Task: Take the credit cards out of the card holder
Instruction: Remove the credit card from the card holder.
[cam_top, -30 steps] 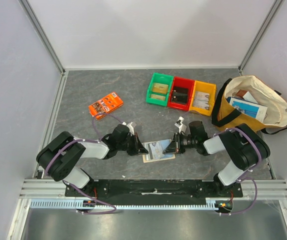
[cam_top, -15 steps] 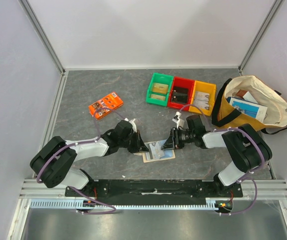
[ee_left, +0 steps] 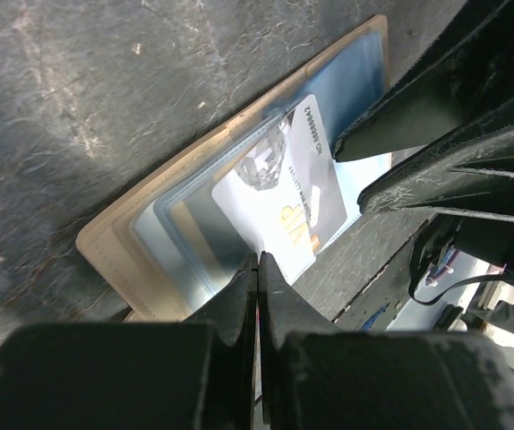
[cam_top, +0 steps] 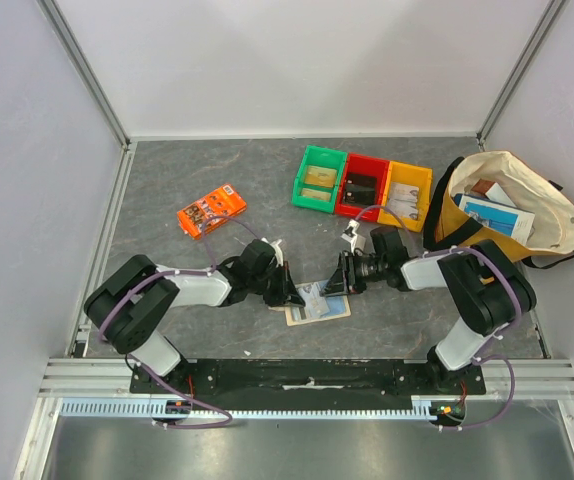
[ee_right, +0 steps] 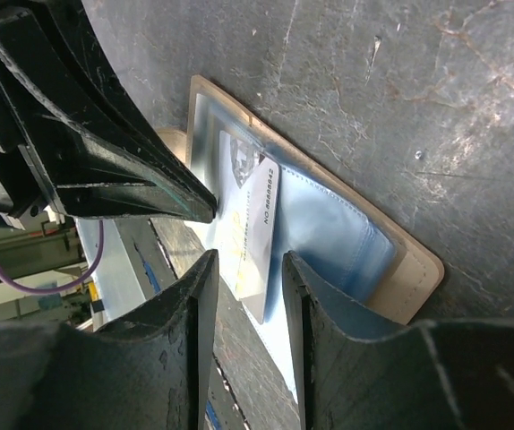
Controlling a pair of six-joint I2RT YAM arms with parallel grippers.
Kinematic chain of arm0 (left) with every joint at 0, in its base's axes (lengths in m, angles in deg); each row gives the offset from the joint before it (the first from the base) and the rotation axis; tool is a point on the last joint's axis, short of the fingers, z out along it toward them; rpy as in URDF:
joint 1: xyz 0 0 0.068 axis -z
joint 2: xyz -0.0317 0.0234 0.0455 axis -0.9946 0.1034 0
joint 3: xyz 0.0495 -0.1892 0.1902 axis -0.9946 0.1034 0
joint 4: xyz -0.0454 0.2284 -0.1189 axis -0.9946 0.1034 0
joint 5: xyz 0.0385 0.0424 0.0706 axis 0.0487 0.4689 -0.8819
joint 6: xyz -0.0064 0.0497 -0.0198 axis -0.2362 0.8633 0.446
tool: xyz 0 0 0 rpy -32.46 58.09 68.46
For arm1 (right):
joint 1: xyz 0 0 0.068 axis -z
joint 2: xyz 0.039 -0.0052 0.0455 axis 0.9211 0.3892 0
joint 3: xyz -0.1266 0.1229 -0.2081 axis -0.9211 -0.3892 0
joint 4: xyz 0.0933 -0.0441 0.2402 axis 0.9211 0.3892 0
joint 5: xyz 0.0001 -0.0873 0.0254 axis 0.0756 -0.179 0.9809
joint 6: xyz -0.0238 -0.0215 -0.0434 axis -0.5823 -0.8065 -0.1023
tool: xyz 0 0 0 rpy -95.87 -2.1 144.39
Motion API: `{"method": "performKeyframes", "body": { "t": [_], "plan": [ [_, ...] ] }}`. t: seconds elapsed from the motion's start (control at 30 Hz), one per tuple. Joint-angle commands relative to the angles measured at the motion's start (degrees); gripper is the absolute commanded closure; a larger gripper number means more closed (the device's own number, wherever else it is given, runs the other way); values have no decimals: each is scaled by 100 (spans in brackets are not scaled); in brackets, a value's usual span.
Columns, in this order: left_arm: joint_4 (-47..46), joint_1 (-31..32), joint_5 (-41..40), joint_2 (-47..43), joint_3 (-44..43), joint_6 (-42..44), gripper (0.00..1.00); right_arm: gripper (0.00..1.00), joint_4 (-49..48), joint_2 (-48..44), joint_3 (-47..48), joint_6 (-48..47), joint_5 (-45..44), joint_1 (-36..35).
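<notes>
The card holder (cam_top: 319, 304) lies open and flat on the grey table between the two arms, its tan rim (ee_left: 105, 252) and pale blue plastic sleeves (ee_right: 329, 237) showing. A whitish credit card (ee_left: 279, 193) (ee_right: 255, 224) sticks partly out of a sleeve. My left gripper (cam_top: 293, 296) (ee_left: 257, 261) is shut, its closed tips at the near edge of that card. My right gripper (cam_top: 335, 286) (ee_right: 248, 262) faces it from the other side, open, with its fingers either side of the card's free end and not pressing on it.
An orange picture packet (cam_top: 211, 209) lies at the back left. Green (cam_top: 319, 179), red (cam_top: 362, 186) and yellow (cam_top: 407, 192) bins stand in a row at the back. A cream and yellow tote bag (cam_top: 502, 210) with papers sits at the right.
My right gripper has opened from shut over the card. My left gripper has moved right, closer to the holder, and stays shut.
</notes>
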Motion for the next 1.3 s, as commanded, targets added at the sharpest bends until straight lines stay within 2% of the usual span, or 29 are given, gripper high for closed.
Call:
{"method": "performKeyframes", "body": {
  "t": [0.0,0.3,0.4,0.47,0.57,0.6,0.83,1.0,1.07,1.1,1.2,1.27],
  "plan": [
    [-110,30,-64,205,130,111,98,57,28,359,44,-217,-297,9],
    [-224,22,-64,249,341,67,98,61,159,702,254,-339,-296,-158],
    [-268,22,-56,240,377,50,98,66,177,781,299,-366,-323,-202],
    [-277,22,-64,223,394,50,98,75,177,799,316,-366,-323,-220],
    [-286,13,-134,144,447,32,98,98,282,588,290,-419,-480,-220],
    [-303,4,-178,100,491,6,98,100,370,466,281,-436,-551,-203],
    [-698,-180,-153,-181,860,-214,98,100,1134,-650,97,-516,-1060,210],
    [-761,-321,-117,-620,922,-258,98,100,1504,-1731,9,-226,-1587,378],
    [-673,-409,-143,-1041,922,-241,93,100,1548,-2170,0,-24,-1833,395],
    [-638,-453,-178,-1269,922,-214,88,100,1548,-2381,0,107,-1913,395],
    [-620,-479,-292,-1902,904,-153,59,100,1190,-2944,-87,739,-1940,404],
    [-759,-471,-319,-2324,904,-196,43,100,497,-3313,-342,1449,-1922,378]
  ]
}}
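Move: The right fingers stand open at the credit card's right edge; the card's middle is about 3 cm to their left, 1 cm back and 1 cm lower. The card holder under it is centred some 2 cm left, 2 cm back and 2 cm down, and the green box lies about 25 cm ahead, 2 cm left. The left hand has its shut tips at the card's left side, the card's middle 3 cm to their right and 1 cm ahead. The right fingers pinch the credit card by its right edge, after easing about 1 cm left and 1 cm down over it while the left hand holds its shut tips still against the card's left side. The right hand then draws up some 9 cm, swinging right and forward with roughly 20 degrees of clockwise turn; the left hand backs off about 3 cm left, rises 4 cm and opens halfway. ##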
